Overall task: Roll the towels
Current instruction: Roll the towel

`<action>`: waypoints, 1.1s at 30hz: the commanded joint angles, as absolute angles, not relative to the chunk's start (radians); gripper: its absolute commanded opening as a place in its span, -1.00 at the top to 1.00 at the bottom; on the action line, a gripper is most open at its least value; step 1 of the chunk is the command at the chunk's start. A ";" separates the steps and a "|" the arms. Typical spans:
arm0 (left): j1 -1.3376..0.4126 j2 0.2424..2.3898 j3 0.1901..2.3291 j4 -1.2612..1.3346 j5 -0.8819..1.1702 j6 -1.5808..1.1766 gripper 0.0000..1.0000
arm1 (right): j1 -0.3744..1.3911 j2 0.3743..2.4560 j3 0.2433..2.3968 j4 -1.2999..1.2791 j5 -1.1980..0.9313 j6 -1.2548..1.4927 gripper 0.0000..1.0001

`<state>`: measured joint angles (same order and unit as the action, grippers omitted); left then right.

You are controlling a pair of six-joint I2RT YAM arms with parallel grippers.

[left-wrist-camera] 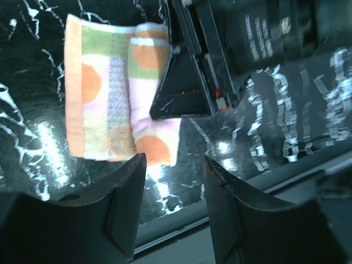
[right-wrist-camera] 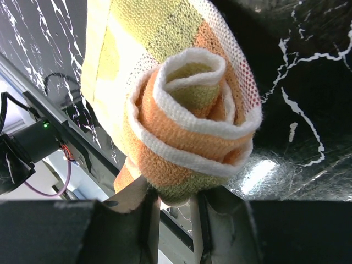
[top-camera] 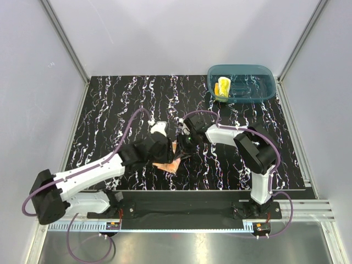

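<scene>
The orange polka-dot towel lies near the table's middle, partly rolled. In the left wrist view its flat part spreads left, with the roll along its right side. My right gripper is shut on the end of the roll, whose spiral faces the right wrist camera. My left gripper is open and holds nothing, just off the towel's near edge. In the top view the two grippers meet over the towel, left and right. The yellow towel sits rolled inside the tub.
A teal translucent tub stands at the table's back right corner. The black marbled table ends at a metal rail along the front. Grey walls close in both sides.
</scene>
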<state>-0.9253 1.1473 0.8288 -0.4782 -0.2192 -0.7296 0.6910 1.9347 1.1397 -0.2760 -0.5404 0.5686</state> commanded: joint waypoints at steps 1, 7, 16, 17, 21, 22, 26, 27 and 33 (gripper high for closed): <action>-1.014 1.207 0.870 -0.552 -0.408 -0.698 0.02 | 0.712 1.976 1.170 -0.359 -0.466 0.532 0.67; -1.124 1.373 0.926 -0.534 -0.474 -0.721 0.02 | 0.718 1.979 1.180 -0.383 -0.462 0.525 0.67; -1.180 1.541 1.005 -0.546 -0.534 -0.719 0.02 | 0.723 1.982 1.177 -0.387 -0.465 0.525 0.67; -1.180 1.554 1.005 -0.552 -0.540 -0.718 0.01 | 0.723 1.982 1.175 -0.388 -0.465 0.523 0.67; -1.183 1.630 1.003 -0.557 -0.549 -0.719 0.01 | 0.724 1.985 1.181 -0.390 -0.466 0.522 0.67; -1.184 1.661 1.002 -0.558 -0.552 -0.722 0.01 | 0.724 1.986 1.183 -0.393 -0.466 0.517 0.67; -1.190 1.716 0.989 -0.577 -0.558 -0.756 0.01 | 0.724 1.991 1.196 -0.406 -0.466 0.514 0.67; -1.195 1.724 0.989 -0.586 -0.564 -0.773 0.01 | 0.724 1.993 1.200 -0.410 -0.466 0.512 0.67; -1.216 1.762 1.002 -0.682 -0.658 -0.825 0.00 | 0.724 2.009 1.215 -0.419 -0.469 0.503 0.67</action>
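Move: The near end of the towel's roll lies about 11 cm below the left hand, some 3 cm to its right and 1 cm back. The right gripper's pinch on the roll is about 4 cm farther out than that end. The flat, unrolled towel spreads some 7 cm to the left of that end and 3 cm farther out. From the right hand, the roll's near end lies about 4 cm back and 1 cm left, 1 cm lower. Left hand sinks some 10 cm to the roll's near end, half open, tilting 30 degrees; right keeps pinching. ##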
